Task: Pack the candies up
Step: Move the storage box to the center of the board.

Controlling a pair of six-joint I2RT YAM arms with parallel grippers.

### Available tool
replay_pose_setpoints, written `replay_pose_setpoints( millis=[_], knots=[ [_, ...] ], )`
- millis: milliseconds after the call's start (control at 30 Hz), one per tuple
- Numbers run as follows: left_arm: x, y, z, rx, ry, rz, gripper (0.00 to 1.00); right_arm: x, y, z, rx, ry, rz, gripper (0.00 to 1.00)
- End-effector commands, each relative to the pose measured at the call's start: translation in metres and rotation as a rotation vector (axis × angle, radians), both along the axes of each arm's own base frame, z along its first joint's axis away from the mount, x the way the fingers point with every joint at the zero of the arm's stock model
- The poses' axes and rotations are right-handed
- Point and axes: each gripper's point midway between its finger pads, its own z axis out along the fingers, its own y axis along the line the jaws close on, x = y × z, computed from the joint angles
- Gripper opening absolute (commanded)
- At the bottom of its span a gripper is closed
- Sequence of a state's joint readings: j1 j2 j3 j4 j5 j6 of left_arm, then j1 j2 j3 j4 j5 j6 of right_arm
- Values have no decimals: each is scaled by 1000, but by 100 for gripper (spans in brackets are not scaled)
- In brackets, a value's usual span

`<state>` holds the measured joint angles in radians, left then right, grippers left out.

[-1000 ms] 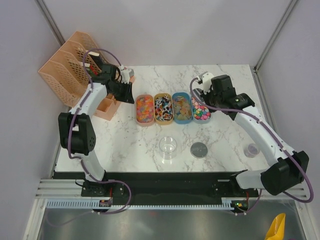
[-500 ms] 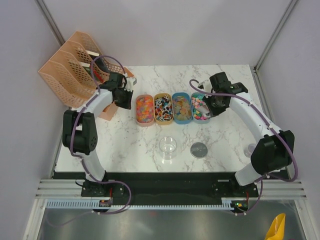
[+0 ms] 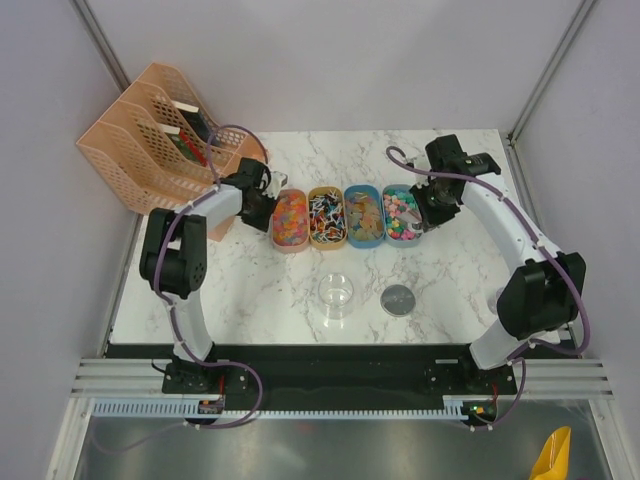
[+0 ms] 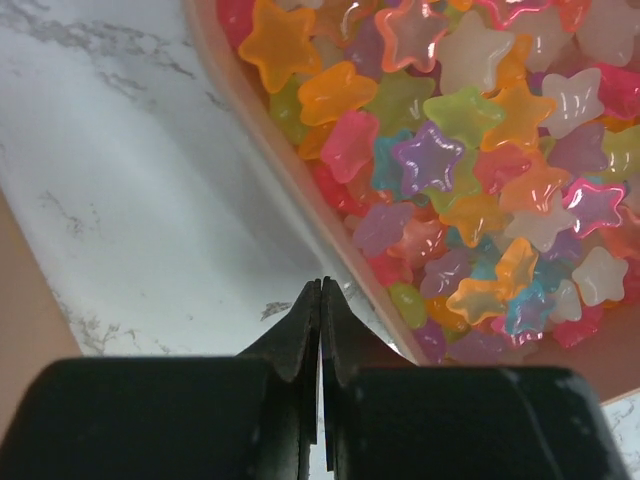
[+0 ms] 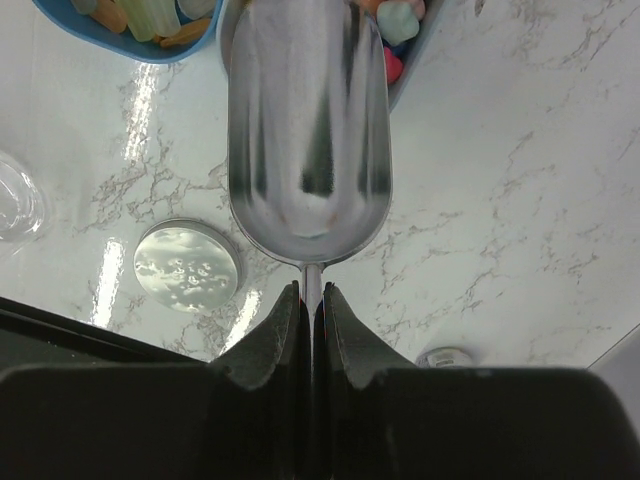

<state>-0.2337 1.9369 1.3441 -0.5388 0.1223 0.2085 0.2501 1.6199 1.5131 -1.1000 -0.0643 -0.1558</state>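
Note:
The candies lie in four oval trays in a row: translucent star candies (image 4: 450,150) in the left orange tray (image 3: 290,243), small mixed-colour ones (image 3: 327,215), then two blue trays (image 3: 364,240) with pastel pieces (image 3: 402,214). My left gripper (image 4: 322,285) is shut on nothing, low over the marble just outside the left tray's rim (image 4: 300,180). My right gripper (image 5: 312,290) is shut on the thin handle of a metal scoop (image 5: 308,130). The scoop's bowl looks empty, and its tip reaches over the rightmost tray's candies (image 5: 400,20).
A clear round jar (image 3: 336,293) and its grey lid (image 3: 398,299) sit in front of the trays. Peach mesh file holders (image 3: 140,135) stand at the back left. A small round container (image 5: 445,357) lies near my right arm.
My left arm swung from the file holders down to the left tray and its jaws closed. My right arm brought the scoop in beside the rightmost tray.

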Motion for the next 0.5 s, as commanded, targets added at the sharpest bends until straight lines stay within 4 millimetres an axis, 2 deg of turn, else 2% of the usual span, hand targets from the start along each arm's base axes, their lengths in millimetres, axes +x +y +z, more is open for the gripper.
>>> replay_pose_setpoints(
  millis=[0, 133, 467],
  knots=[
    [11, -15, -5, 23, -47, -70, 2, -8, -8, -6, 17, 56, -60, 0],
    [10, -34, -2, 19, -61, -123, 2, 0, -24, -11, 7, 70, -105, 0],
    [-16, -86, 2, 9, -66, -249, 2, 21, -33, -22, -63, 95, -84, 0]
  ],
)
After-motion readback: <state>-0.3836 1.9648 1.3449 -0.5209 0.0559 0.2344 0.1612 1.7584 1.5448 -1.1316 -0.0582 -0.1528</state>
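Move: The storage box, a row of four candy trays, has its middle about 18 cm right of the left hand and 3 ahead; its nearest tray, the pink one, is centred only some 5 cm right and 3 ahead, about level in height. The clear jar stands roughly 15 cm right and 15 back. From the right hand the storage box's middle lies about 20 cm left, 4 ahead and 11 below, the silver lid 8 left, 15 back and 12 below. The shut left fingertips come against the outer left wall of the pink tray and push the storage box along the board to the right, about 5 cm of travel, after sinking a centimetre and easing slightly back late on. The right hand, still holding the scoop, moves right some 3 cm and then down about 3.5. ##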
